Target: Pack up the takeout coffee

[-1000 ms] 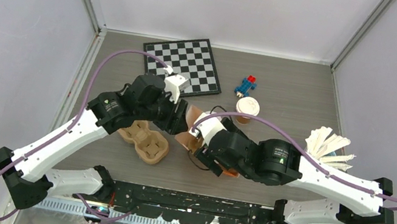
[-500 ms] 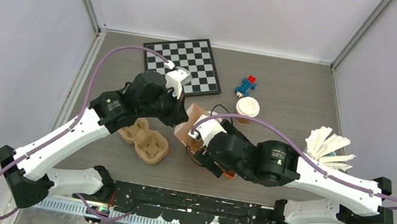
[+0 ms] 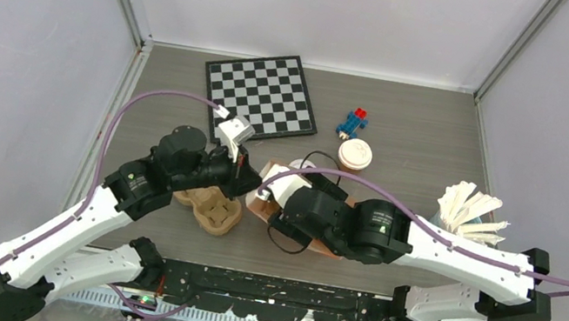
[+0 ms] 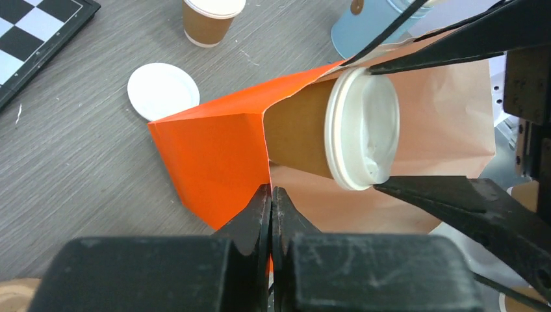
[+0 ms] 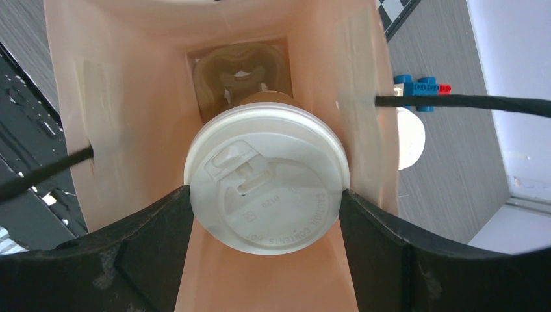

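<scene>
My right gripper [image 5: 265,192] is shut on a takeout coffee [image 5: 266,174], a brown paper cup with a white lid, gripped at the lid's rim. The cup lies sideways with its base inside the mouth of an orange paper bag [image 4: 214,156]. My left gripper [image 4: 271,195] is shut on the bag's edge right beside the cup [image 4: 299,140]. In the top view both wrists meet over the bag [image 3: 260,202] at mid table and hide the cup. A second lidded coffee [image 3: 354,155] stands upright behind them, apart from both grippers.
A tan pulp cup tray [image 3: 212,208] lies left of the bag. A loose white lid [image 4: 162,91] sits close behind it. Farther back are a chessboard [image 3: 262,95] and a small brick toy [image 3: 351,123]. Fanned papers [image 3: 471,211] stand in a pale blue tumbler at the right.
My left gripper has shut on the bag's edge and has turned a little in place. The right gripper keeps its hold on the cup.
</scene>
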You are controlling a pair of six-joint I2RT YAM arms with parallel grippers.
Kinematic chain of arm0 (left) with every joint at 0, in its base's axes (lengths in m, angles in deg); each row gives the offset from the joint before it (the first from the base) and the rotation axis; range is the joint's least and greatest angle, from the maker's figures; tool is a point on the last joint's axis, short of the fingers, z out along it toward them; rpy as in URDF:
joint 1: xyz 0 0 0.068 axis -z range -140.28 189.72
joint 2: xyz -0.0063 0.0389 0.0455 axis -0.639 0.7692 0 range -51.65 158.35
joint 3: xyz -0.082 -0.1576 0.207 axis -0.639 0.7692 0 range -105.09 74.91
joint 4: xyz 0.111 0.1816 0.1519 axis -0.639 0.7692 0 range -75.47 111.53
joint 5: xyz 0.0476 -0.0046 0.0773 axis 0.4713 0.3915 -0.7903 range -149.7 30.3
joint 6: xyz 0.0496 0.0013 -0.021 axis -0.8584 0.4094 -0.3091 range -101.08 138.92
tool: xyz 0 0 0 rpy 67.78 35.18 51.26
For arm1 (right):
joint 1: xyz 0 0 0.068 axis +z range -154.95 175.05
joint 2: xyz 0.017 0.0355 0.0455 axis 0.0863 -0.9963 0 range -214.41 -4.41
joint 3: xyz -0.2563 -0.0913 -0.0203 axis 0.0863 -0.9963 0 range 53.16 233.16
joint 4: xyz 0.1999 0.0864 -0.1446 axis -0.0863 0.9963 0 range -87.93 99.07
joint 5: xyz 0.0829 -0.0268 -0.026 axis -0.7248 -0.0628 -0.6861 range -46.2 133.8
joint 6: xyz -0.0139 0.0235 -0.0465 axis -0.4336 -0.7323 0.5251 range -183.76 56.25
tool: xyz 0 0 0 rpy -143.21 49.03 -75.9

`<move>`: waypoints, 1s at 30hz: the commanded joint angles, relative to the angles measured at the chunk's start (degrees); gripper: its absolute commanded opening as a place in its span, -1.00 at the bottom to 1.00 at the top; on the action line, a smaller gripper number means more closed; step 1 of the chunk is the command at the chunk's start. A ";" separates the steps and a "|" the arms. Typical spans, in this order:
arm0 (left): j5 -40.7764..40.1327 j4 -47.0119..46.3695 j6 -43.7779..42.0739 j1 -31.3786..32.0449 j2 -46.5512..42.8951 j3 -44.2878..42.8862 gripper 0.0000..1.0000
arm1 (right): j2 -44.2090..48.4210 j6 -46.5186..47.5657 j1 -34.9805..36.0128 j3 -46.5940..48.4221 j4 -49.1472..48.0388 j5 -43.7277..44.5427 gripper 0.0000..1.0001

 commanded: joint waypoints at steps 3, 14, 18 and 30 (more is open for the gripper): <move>0.68 -13.33 -2.50 -0.04 -4.13 4.28 -1.00 | -0.58 2.96 0.36 -1.44 -5.34 -0.87 0.39; -4.93 7.88 6.43 -0.04 -0.78 -4.40 -0.10 | 3.23 2.57 0.37 -8.82 -5.68 0.05 0.37; -2.38 11.09 8.96 -0.04 1.01 -7.61 -0.02 | 3.91 3.44 0.37 -10.28 -7.12 1.33 0.37; -0.92 13.90 10.50 -0.04 2.50 -6.19 -0.23 | 3.94 7.10 0.37 -12.93 -9.25 1.74 0.38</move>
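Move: My right hand already grips the lidded coffee cup inside the tilted bag's mouth; the tray in the bag's bottom is about 17 cm below this hand, some 5 cm ahead and 2 cm left. From it, the loose lid lies some 16 cm ahead, 3 cm left, the standing cup about 18 cm ahead, 8 cm right, both far below. My left hand has the bag's rim pinched between its fingertips, the held cup about 8 cm right and 2 cm back. I lower the held cup about 5 cm deeper into the bag towards the tray with my right hand, keeping my grip on its lid and ending slightly to the right. Meanwhile my left hand opens to about half, letting go of the bag's rim, and stays close around it, bobbing up, then down a centimetre or two as it turns about 15 degrees, fingertips tipping down. ##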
